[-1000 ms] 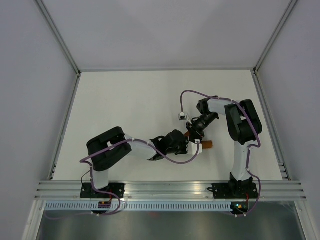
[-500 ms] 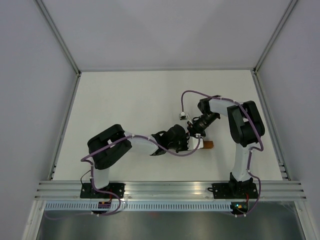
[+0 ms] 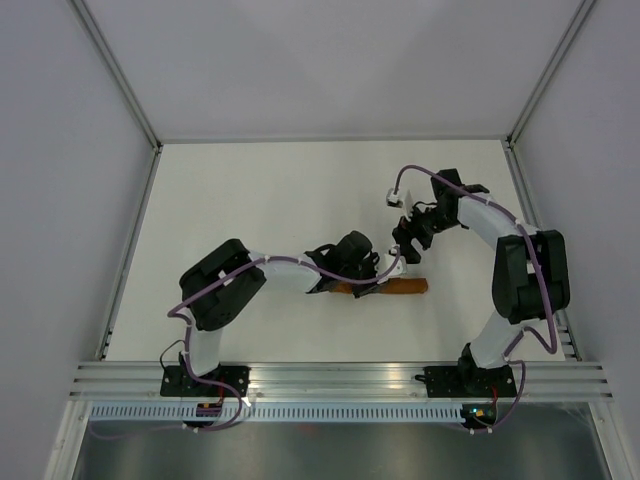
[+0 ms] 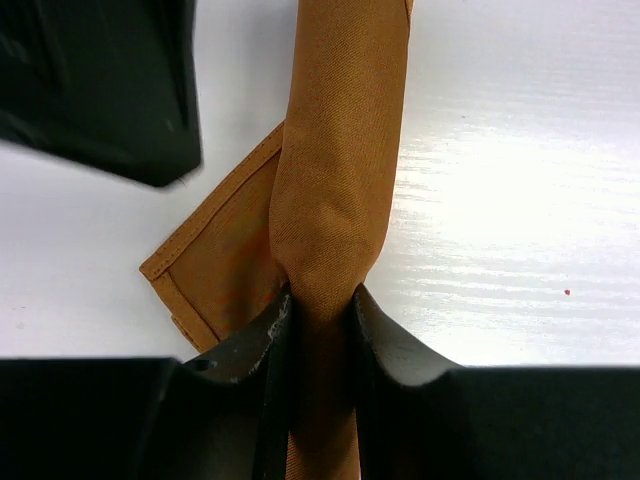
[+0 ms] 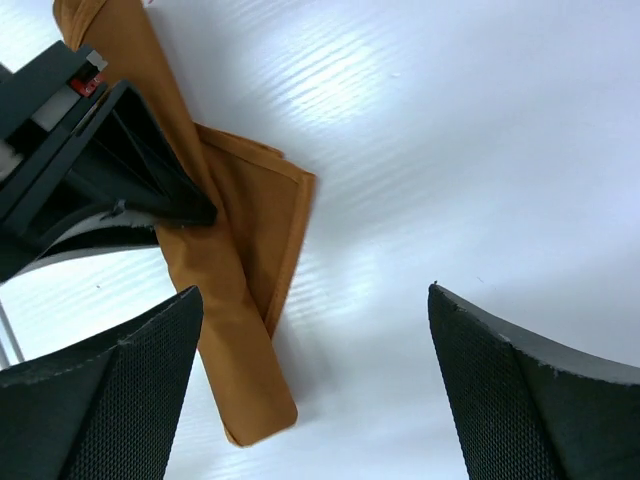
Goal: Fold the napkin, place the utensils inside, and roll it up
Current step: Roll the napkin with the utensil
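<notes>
The napkin (image 3: 402, 286) is a tight rust-orange roll lying left to right on the white table. My left gripper (image 3: 372, 283) is shut on it, and in the left wrist view the roll (image 4: 340, 150) runs up from between the jaws of that gripper (image 4: 320, 300), with a loose hemmed corner (image 4: 215, 270) sticking out to the left. My right gripper (image 3: 408, 240) is open, apart from the roll on its far side. In the right wrist view the roll's free end (image 5: 240, 350) lies beside the left fingertip of that gripper (image 5: 313, 290), untouched. The utensils are hidden.
The white table (image 3: 250, 200) is bounded by grey walls at the back and sides. An aluminium rail (image 3: 340, 375) carrying both arm bases runs along the near edge. Purple cables loop along both arms.
My right gripper has opened wide and pulled back from the roll toward the far right. My left gripper has shut further on the roll, more of which now shows.
</notes>
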Controlling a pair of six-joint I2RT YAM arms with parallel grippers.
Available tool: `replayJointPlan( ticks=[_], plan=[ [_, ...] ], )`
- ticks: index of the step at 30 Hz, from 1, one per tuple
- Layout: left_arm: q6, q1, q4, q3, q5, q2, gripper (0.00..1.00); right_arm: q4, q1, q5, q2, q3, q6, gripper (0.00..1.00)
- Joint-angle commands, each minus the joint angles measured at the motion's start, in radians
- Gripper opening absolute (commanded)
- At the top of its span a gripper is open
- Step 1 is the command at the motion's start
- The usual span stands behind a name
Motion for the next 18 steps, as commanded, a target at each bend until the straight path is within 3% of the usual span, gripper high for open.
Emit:
replayJointPlan(
  ticks=[1, 9, 18],
  plan=[
    [-0.101, 0.031, -0.157, 0.039, 0.077, 0.061, 0.02, 0.128, -0.043, 0.001, -0.127, -0.062, 0.092, 0.98],
    [-0.174, 0.094, -0.333, 0.137, 0.241, 0.121, 0.03, 0.263, -0.09, 0.027, -0.437, -0.266, 0.129, 0.97],
    [-0.252, 0.174, -0.451, 0.254, 0.446, 0.222, 0.06, 0.226, -0.07, 0.014, -0.644, -0.443, -0.007, 0.92]
  ],
)
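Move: The left hand already pinches the napkin roll; the loose flap still to be wound in lies about 3 cm ahead and 4 cm right of it, the roll's free right stretch about 6 cm to its right, level fore and aft. From the open right hand that stretch is some 7 cm back, 1 cm left and 5 cm below. The flap is 4 cm back and 3 cm left of the right hand, and the left gripper 7 cm back and 7 cm left. Keep the left fingers pinched on the napkin roll and turn that wrist about 25 degrees, its top going forward, easing the roll barely 1 cm forward towards the flap. Meanwhile lift the wide-open right gripper some 6 cm clear of the roll, drawing it right, then back, and turning it about 20 degrees the opposite way, top backward. ##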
